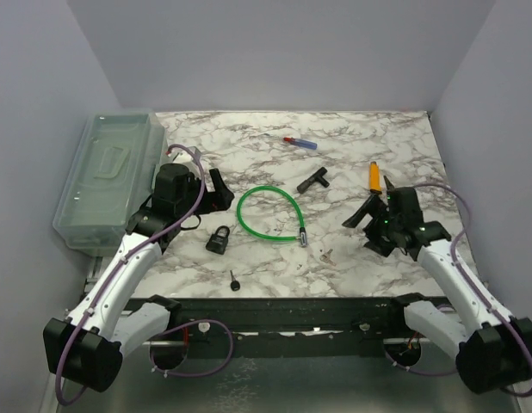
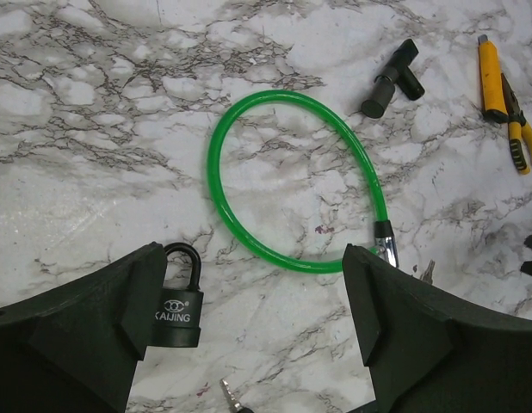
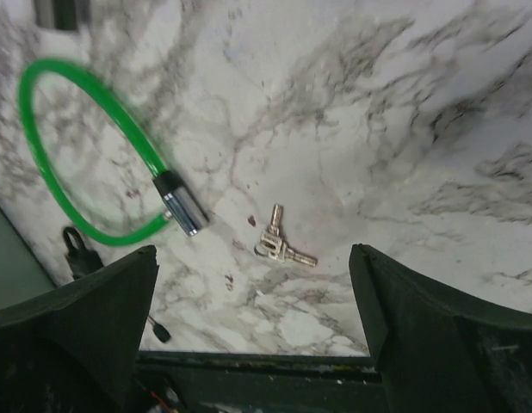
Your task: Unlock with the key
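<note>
A black padlock (image 1: 219,238) lies flat on the marble table, its shackle closed. In the left wrist view the padlock (image 2: 178,305) is partly hidden behind the left finger (image 2: 94,335). A black-headed key (image 1: 235,282) lies nearer the front edge; only its tip (image 2: 231,397) shows in that view. A pair of small silver keys (image 3: 286,245) rests on the marble ahead of my right gripper (image 3: 253,292), which is open and empty. My left gripper (image 2: 249,292) is open too, hovering above the table with nothing in it.
A green cable lock (image 1: 270,213) loops mid-table, its metal end (image 3: 182,206) near the silver keys. Farther back lie a black T-shaped tool (image 1: 314,180), orange-handled pliers (image 1: 374,176) and a small screwdriver (image 1: 300,143). A clear plastic box (image 1: 111,176) stands at the left edge.
</note>
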Motion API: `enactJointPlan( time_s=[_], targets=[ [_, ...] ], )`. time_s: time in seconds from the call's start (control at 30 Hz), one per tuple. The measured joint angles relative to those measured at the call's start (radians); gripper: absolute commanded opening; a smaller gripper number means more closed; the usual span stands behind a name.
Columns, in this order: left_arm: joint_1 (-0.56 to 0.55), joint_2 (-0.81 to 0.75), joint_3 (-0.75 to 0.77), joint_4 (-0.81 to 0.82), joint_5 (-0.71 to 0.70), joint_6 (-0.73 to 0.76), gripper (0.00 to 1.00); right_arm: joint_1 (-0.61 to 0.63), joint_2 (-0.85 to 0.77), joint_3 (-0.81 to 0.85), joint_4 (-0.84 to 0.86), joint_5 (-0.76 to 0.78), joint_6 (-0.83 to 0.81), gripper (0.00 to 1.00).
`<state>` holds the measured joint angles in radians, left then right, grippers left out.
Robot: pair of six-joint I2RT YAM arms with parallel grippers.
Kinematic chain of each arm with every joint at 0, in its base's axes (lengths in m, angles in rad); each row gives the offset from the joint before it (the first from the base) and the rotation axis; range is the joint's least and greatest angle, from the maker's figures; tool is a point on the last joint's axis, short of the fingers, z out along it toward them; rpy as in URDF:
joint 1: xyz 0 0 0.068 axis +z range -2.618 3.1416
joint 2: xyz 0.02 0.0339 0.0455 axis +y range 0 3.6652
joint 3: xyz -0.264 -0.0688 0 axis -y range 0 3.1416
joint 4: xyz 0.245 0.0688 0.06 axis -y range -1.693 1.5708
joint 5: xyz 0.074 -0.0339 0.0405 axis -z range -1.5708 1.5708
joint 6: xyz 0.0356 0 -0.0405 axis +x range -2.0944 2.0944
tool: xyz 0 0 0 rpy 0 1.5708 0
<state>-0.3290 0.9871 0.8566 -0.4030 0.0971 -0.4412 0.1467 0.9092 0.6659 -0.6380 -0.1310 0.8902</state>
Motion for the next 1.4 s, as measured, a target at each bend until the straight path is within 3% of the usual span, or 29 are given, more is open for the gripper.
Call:
enactJointPlan(
  time_s=[0.17, 0.27, 0.4, 0.8, 1.07, 1.4],
  targets=[
    [0.000, 0.000, 0.003, -0.006, -0.017, 0.006, 0.89, 0.277, 0.210, 0.023, -0.011, 0.115, 0.068, 1.00],
    [-0.001, 0.000, 0.003, -0.010, -0.027, 0.009, 0.89, 0.372, 0.281, 0.055, -0.015, 0.158, 0.107, 0.99],
    [-0.003, 0.000, 0.003, -0.013, -0.041, 0.011, 0.89, 0.417, 0.335, 0.068, -0.009, 0.203, 0.153, 0.95],
    [-0.005, -0.008, 0.003, -0.027, -0.064, 0.012, 0.88, 0.507, 0.530, 0.117, -0.008, 0.281, 0.219, 0.66],
    [-0.006, -0.010, 0.003, -0.034, -0.065, 0.012, 0.88, 0.510, 0.598, 0.170, -0.011, 0.338, 0.219, 0.57],
    [-0.006, -0.010, 0.003, -0.043, -0.066, 0.013, 0.88, 0.554, 0.649, 0.203, -0.027, 0.369, 0.222, 0.55]
  ],
)
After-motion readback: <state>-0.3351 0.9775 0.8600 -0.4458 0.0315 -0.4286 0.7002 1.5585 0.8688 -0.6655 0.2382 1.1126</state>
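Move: The pair of small keys lies some 12 cm below the right hand, about 8 cm to its left and 3 cm back. The green cable's metal end stands roughly 6 cm to the left of the keys and 5 cm farther out; the middle of the green cable loop is about 15 cm to the left of the keys and 12 cm farther out. From the left hand, the keys lie about 25 cm to the right, 9 cm back and 21 cm below. The right hand swoops down and to its left towards the pair of keys, about 10 cm down and 8 cm across, quickly at first and then easing; it draws back some 3 cm on the way and then regains about half of that. As it sinks, the wrist turns by about 30 degrees so the fingers point nearly straight down, and they narrow from wide open to a little over half, ending just above the keys with no grip on them yet. ##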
